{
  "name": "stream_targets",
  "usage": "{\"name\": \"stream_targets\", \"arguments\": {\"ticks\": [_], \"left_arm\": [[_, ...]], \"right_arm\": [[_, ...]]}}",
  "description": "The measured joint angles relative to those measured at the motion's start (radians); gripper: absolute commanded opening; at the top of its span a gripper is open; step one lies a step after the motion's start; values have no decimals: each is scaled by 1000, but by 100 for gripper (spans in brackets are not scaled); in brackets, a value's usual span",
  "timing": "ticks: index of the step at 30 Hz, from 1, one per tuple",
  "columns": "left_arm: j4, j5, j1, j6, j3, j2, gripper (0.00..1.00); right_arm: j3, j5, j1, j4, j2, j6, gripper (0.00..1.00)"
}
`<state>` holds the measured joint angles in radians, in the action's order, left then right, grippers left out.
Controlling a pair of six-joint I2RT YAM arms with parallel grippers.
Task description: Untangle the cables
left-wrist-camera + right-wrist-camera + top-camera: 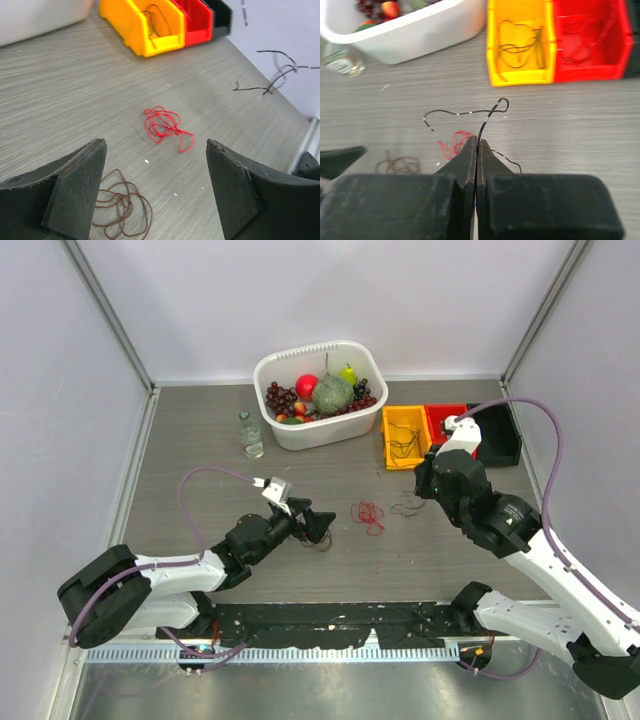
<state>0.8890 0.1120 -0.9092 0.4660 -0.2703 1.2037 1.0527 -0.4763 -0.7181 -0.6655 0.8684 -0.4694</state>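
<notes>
Three thin cables show. A red cable lies coiled on the grey table. A brown cable lies in loose loops under my left gripper, which is open and holds nothing, its fingers pointing toward the red coil. My right gripper is shut on a black cable, lifted off the table with its ends curling free.
A yellow bin holds a dark wire; beside it stand a red bin and a black bin. A white basket of fruit and a small bottle stand at the back.
</notes>
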Motion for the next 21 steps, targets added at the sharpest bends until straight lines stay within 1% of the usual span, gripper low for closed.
{"name": "stream_targets", "arguments": {"ticks": [2,4,7,9,12,13,14,15,16,17,18,19,20,21], "left_arm": [[-2,59,1,9,5,-2,85],[-5,90,1,19,5,-2,85],[-6,113,1,24,5,-2,84],[-7,118,1,25,5,-2,84],[-8,124,1,26,5,-2,84],[-8,124,1,26,5,-2,84],[-8,124,1,26,5,-2,84],[-8,124,1,26,5,-2,84],[-8,124,1,26,5,-2,84],[-9,124,1,26,5,-2,84],[-9,124,1,26,5,-2,84],[-9,124,1,26,5,-2,84],[-9,124,1,27,5,-2,84],[-10,124,1,27,5,-2,84]], "right_arm": [[-3,-88,0,-29,12,-16,1],[-15,-164,0,-41,37,-33,1],[-81,-283,13,-47,100,-72,2],[-126,-320,36,-53,161,-95,4],[-197,-320,105,-60,267,-127,8],[-216,-304,131,-61,293,-133,11],[-232,-280,154,-64,314,-137,18],[-242,-255,174,-69,330,-142,21],[-248,-224,192,-71,338,-148,27],[-249,-196,204,-71,339,-152,31],[-249,-150,222,-68,338,-157,40],[-249,-94,240,-63,335,-161,46],[-249,-40,258,-60,332,-166,59],[-250,-2,272,-58,330,-169,61]]}}
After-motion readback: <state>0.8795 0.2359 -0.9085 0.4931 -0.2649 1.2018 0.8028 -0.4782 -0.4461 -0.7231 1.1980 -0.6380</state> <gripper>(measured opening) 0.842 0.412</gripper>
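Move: The right hand holds the black cable, hanging below its shut fingers. The bare table spot it is bound for lies about 7 cm to its right, 3 cm ahead and 26 cm below. The red cable lies some 5 cm left and 6 cm ahead, the brown cable 16 cm left and level with the hand, and the yellow bin 27 cm ahead, 4 cm right. From the left hand that spot is roughly 22 cm right, 6 cm ahead, 13 cm below. Swiftly down about 19 cm, the right hand carries the black cable towards the bare table beside the red one, swinging to its right at first, then easing slightly back left. Its fingers tip some 30 degrees further downward while the hand turns clockwise; near the bottom they open to not quite half, letting go of the cable. The open, empty left hand edges 2 cm forward and left. ##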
